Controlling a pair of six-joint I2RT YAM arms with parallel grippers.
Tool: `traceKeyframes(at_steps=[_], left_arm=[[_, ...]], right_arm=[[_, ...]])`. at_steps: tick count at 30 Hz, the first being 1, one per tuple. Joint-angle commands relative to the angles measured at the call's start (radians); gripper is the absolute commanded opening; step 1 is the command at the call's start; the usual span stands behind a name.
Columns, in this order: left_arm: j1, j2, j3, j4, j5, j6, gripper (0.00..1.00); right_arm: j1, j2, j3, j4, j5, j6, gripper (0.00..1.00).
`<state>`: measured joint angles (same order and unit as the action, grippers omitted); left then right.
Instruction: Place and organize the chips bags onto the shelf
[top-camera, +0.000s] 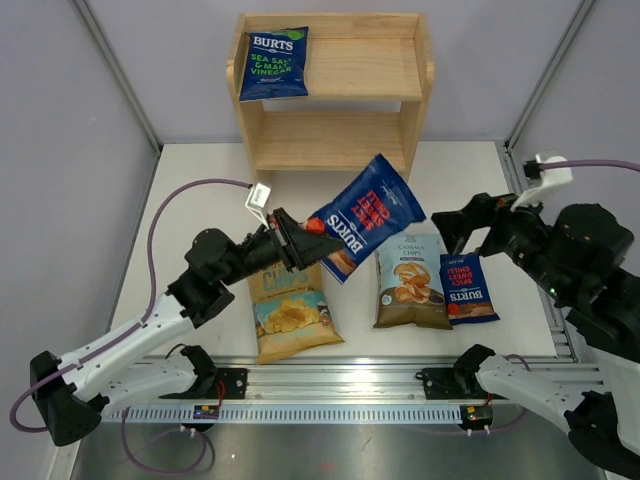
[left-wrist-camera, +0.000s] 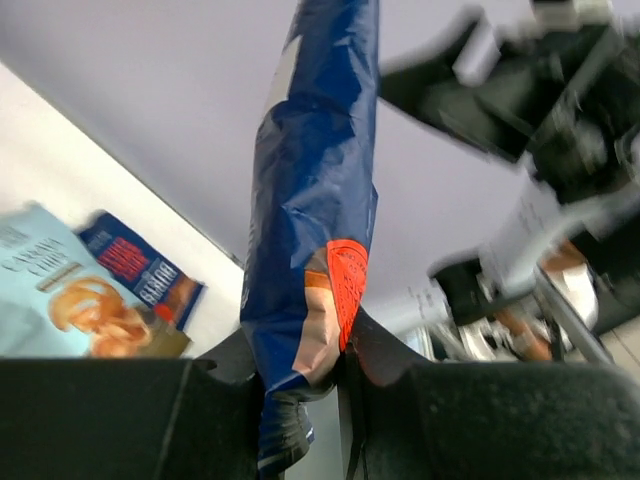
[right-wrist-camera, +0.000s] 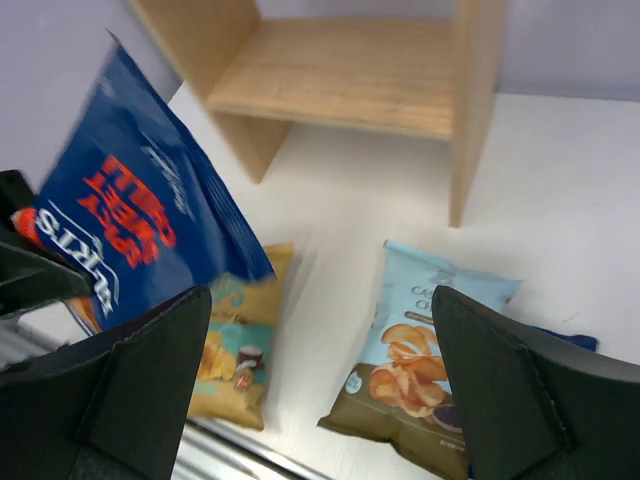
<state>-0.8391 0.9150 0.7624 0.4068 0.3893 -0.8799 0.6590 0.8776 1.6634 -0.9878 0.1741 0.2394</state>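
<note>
My left gripper (top-camera: 303, 240) is shut on the bottom corner of a dark-blue Burts chips bag (top-camera: 368, 215), which it holds tilted in the air over the middle of the table. The left wrist view shows that bag (left-wrist-camera: 315, 200) edge-on, pinched between the fingers of the left gripper (left-wrist-camera: 320, 385). My right gripper (top-camera: 452, 230) stands wide open just right of the held bag with nothing in it. In the right wrist view the right gripper (right-wrist-camera: 320, 380) hangs over the table. Another Burts bag (top-camera: 274, 63) lies on the top tier of the wooden shelf (top-camera: 350, 135), at its left.
Three bags lie flat on the table: a tan-yellow one (top-camera: 290, 310) under the left arm, a light-blue and brown one (top-camera: 412, 280), and a small dark-blue one (top-camera: 467, 290) at the right. A metal rail (top-camera: 340, 385) runs along the near edge.
</note>
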Motion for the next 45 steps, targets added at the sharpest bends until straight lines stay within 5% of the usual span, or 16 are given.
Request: traceKeyframes(at_steps=[1,13,31,37,45], left_arm=[[-0.003,-0.012,0.191,-0.227,-0.310,0.024,0.00],[0.040,0.310,0.711,-0.509,-0.789,-0.192,0.00],[0.221,1.007,1.661,-0.829,-0.754,-0.343,0.00],[0.268,1.033,1.654,-0.832,-0.708,-0.386,0.01],[0.273,1.032,1.675,-0.844,-0.696,-0.335,0.29]], right_arm=[[0.001,-0.071,0.035,-0.022,0.254,0.037,1.00],[0.001,-0.123,-0.099,0.061,0.235,0.070,0.99],[0.001,-0.229,-0.200,0.100,0.229,0.052,0.99],[0.001,-0.247,-0.212,0.101,0.248,0.029,0.99],[0.001,-0.256,-0.220,0.113,0.229,0.032,0.99]])
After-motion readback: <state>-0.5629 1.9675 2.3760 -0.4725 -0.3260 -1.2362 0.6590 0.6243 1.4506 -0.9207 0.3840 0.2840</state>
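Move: The left hand already grips the sweet chilli bag by one end; its place is the free stretch of upper shelf roughly 39 cm ahead, about level with it sideways and some 7 cm higher. The salt and vinegar bag already stands there, about 11 cm farther left and just as far out; the lower shelf board is some 36 cm ahead, 1 cm right and 16 cm below the hand. From the right hand the free spot lies about 36 cm ahead and 18 cm left, nearly level. Keeping its pinch on the sweet chilli bag, the left hand swings it quickly forward some 35 cm to the upper shelf, first climbing about 15 cm and then sinking about 4 cm as it arrives, while the wrist turns roughly 55 degrees counter-clockwise and rolls, so that the fingers go from pointing right to pointing forward. The empty right hand, fingers still wide open, draws off about 6 cm to the right and a little back, then all but stays there. ##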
